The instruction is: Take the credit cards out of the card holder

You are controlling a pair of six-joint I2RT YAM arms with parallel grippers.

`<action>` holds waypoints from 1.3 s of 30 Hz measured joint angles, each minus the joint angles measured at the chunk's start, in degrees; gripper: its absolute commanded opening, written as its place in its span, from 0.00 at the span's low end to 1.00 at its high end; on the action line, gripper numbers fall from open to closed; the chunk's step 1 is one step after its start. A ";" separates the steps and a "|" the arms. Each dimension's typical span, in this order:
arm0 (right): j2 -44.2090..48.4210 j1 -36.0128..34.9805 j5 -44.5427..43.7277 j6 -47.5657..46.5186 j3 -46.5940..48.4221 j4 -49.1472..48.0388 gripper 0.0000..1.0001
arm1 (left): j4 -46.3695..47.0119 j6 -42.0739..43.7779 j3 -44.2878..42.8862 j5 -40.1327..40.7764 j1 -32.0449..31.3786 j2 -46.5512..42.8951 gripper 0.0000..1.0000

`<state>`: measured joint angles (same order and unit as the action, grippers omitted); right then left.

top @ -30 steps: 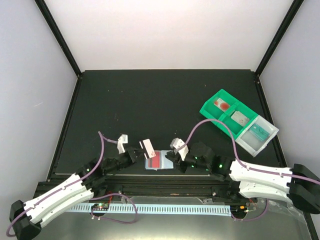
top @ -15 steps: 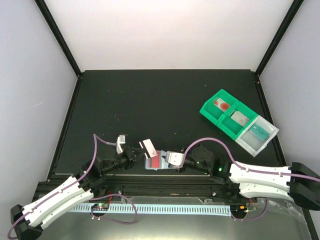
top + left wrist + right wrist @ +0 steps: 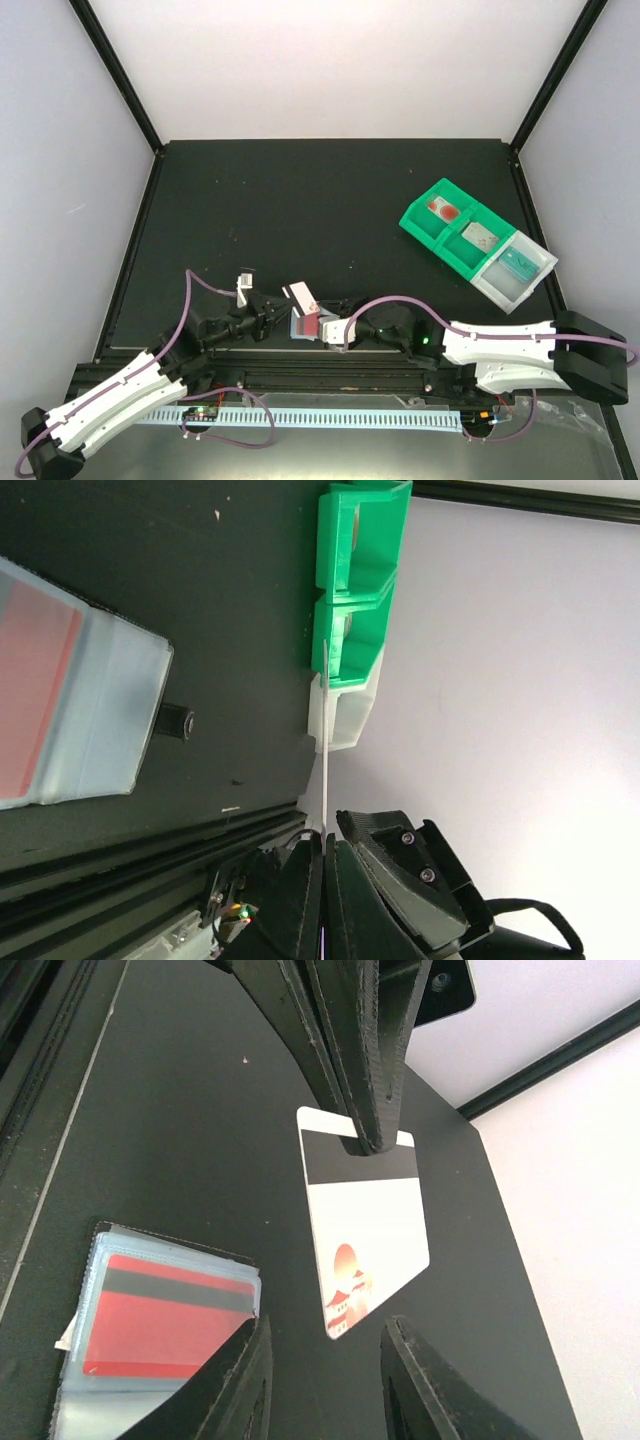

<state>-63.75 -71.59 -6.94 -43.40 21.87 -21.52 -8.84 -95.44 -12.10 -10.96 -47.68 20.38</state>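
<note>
The card holder [image 3: 304, 324] lies open near the table's front edge, a red card [image 3: 165, 1328] with a dark stripe in its clear pocket [image 3: 70, 705]. My left gripper [image 3: 280, 302] is shut on the striped end of a white credit card with red marks [image 3: 365, 1235], holding it just above the table beside the holder. In the left wrist view this card [image 3: 325, 780] shows edge-on between my fingers [image 3: 328, 845]. My right gripper [image 3: 325, 1380] is open, one finger at the holder's edge and the other on the far side of the hanging card's lower tip [image 3: 300, 294].
A green-and-clear compartment tray [image 3: 420, 222] sits at the right, with a card in each of three compartments: red-marked [image 3: 442, 208], grey [image 3: 482, 238], teal [image 3: 518, 262]. Purple cables loop over both arms. The table's metal front rail [image 3: 300, 372] lies just in front of the grippers.
My right gripper has moved left to the card holder and opened its jaws. The left gripper has kept its grip on the white card, which shifted slightly to the right.
</note>
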 measured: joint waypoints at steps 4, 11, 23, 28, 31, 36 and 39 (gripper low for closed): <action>-1.88 -0.68 -1.66 -1.68 0.31 -1.75 0.22 | 1.20 -1.36 0.24 -1.25 0.00 1.01 0.02; -2.91 -1.79 -4.46 -4.09 0.68 -5.07 0.01 | 2.12 -2.47 0.26 -2.16 0.07 1.11 0.02; 0.20 -2.60 -5.99 -1.60 0.09 -6.45 0.01 | 2.01 -1.92 0.26 -0.72 0.11 -1.62 0.84; 3.87 -2.69 -6.38 6.47 -1.09 -5.97 0.01 | -1.92 0.92 -0.66 2.56 0.11 -4.68 0.99; 6.86 -2.67 -7.98 14.01 -1.11 -4.59 0.01 | -5.33 4.13 -2.82 4.90 0.11 -5.64 0.99; 10.91 -2.69 -13.46 28.13 0.39 1.27 0.01 | -9.51 11.63 -7.30 8.96 0.11 -6.25 0.99; 12.57 -2.51 -17.53 35.43 1.77 5.51 0.01 | -12.02 17.14 -9.75 11.28 0.11 -6.12 0.99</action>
<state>-51.18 -74.11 -24.47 -7.97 23.64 -16.01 -20.86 -78.30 -21.85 0.32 -47.57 14.26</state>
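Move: The white card, still pinched by its striped edge in the left fingers, has its middle about 2 cm to the left hand's right, 1 cm ahead and 1 cm below. From the right hand, that middle lies some 3 cm left and 1 cm ahead, about level. Below, the open card holder lies roughly 5 cm back, 1 cm left and 11 cm down from the right hand; its red card is 4 cm left, equally far back and down. The white card's free edge is met by the right fingers, which ease about 1 cm left and shut from roughly a third open to pinch it while the left hand keeps hold. The left fingers then open wide, letting go, and back off up and left. The right hand lifts the card some 6 cm, then also draws right and forward, its fingers levelling and swinging clockwise. ##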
